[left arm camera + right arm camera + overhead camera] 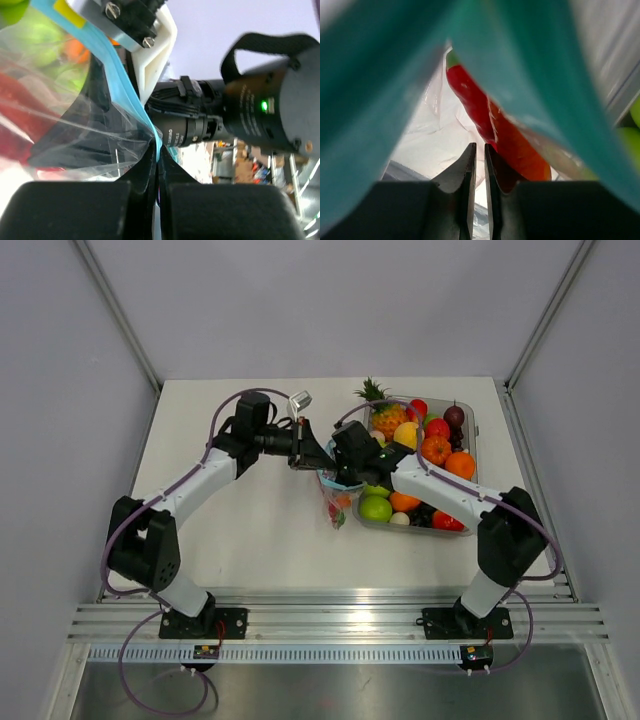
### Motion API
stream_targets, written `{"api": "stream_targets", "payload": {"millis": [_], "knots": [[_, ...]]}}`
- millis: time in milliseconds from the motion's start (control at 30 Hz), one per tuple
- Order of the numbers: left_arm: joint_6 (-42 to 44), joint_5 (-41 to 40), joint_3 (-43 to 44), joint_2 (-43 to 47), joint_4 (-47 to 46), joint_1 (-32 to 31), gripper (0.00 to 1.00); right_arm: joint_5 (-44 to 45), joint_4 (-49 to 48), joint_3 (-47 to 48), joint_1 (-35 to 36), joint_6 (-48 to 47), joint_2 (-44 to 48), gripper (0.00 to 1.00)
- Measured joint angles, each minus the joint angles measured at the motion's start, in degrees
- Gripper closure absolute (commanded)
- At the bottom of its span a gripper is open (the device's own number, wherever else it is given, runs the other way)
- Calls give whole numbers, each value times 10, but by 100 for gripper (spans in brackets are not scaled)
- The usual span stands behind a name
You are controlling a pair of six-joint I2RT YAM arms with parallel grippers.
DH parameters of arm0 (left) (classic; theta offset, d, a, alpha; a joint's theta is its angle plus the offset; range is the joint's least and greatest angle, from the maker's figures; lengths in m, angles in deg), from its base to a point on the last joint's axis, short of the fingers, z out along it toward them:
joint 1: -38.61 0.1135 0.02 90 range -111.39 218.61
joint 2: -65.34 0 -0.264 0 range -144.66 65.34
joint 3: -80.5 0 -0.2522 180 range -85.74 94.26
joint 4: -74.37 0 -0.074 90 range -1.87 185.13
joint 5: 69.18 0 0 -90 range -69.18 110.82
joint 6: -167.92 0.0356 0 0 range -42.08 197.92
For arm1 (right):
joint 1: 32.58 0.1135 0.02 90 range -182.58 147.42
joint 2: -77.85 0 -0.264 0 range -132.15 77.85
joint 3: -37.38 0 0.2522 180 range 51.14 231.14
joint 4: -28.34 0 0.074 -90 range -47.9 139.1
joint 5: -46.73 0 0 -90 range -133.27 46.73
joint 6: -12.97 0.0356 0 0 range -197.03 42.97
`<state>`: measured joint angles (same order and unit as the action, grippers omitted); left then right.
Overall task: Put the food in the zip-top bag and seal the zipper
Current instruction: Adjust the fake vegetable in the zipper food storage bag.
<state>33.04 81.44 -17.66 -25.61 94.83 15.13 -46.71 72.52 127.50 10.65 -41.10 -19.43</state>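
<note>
The clear zip-top bag (336, 505) hangs at the table's middle, just left of the tray. My left gripper (316, 460) is shut on its light-blue zipper (125, 95), the strip pinched between the fingertips in the left wrist view (159, 154). My right gripper (350, 472) sits at the bag's mouth, and its jaws (480, 147) are almost together with nothing seen between them. In the right wrist view the blurred zipper (365, 100) frames both sides. The red chili pepper (470, 97) and the orange piece (520, 147) lie inside the bag (435, 135).
A rigid clear tray (470, 415) at the right holds several toy fruits, among them a pineapple (385, 412) and a green apple (376, 507). A small camera sits on the left gripper. The right gripper's body (155, 55) takes up the upper right of the left wrist view.
</note>
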Motion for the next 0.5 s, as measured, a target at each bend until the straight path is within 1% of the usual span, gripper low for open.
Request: {"api": "stream_targets", "payload": {"millis": [167, 200, 333, 500], "knots": [[0, 27, 15, 21, -22, -7, 100, 21, 14, 0, 0, -2, 54, 80], [4, 23, 15, 21, -17, -5, 100, 25, 17, 0, 0, -2, 60, 80], [26, -11, 15, -4, 24, 3, 100, 31, 20, 7, 3, -2, 78, 80], [57, -47, 12, -21, 83, 6, 100, 62, 34, 32, 5, -7, 72, 80]]}}
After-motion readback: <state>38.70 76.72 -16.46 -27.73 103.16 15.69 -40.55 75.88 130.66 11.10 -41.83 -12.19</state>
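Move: The right hand is inside the bag, with the red and orange peppers about 7 cm below its fingertips, some 3 cm back and 1 cm left. The bag's open blue rim rings the wrist roughly 6 cm above the fingertips and 1 cm left, level fore and aft. The nearest green apple in the bin is about 9 cm right, 4 cm back and 8 cm below. From the left hand, still pinching the rim, the peppers lie roughly 17 cm below, 4 cm back and 3 cm right. The right hand draws up about 6 cm away from the peppers and towards the bag's mouth, its slightly parted fingers holding the same small gap while the wrist tips them up nearly 10 degrees. The left hand keeps its shut pinch on the zipper rim and jogs the bag, first lifting it some 3 cm and then reversing to sink about 6 cm, so that it ends lower than it began. ##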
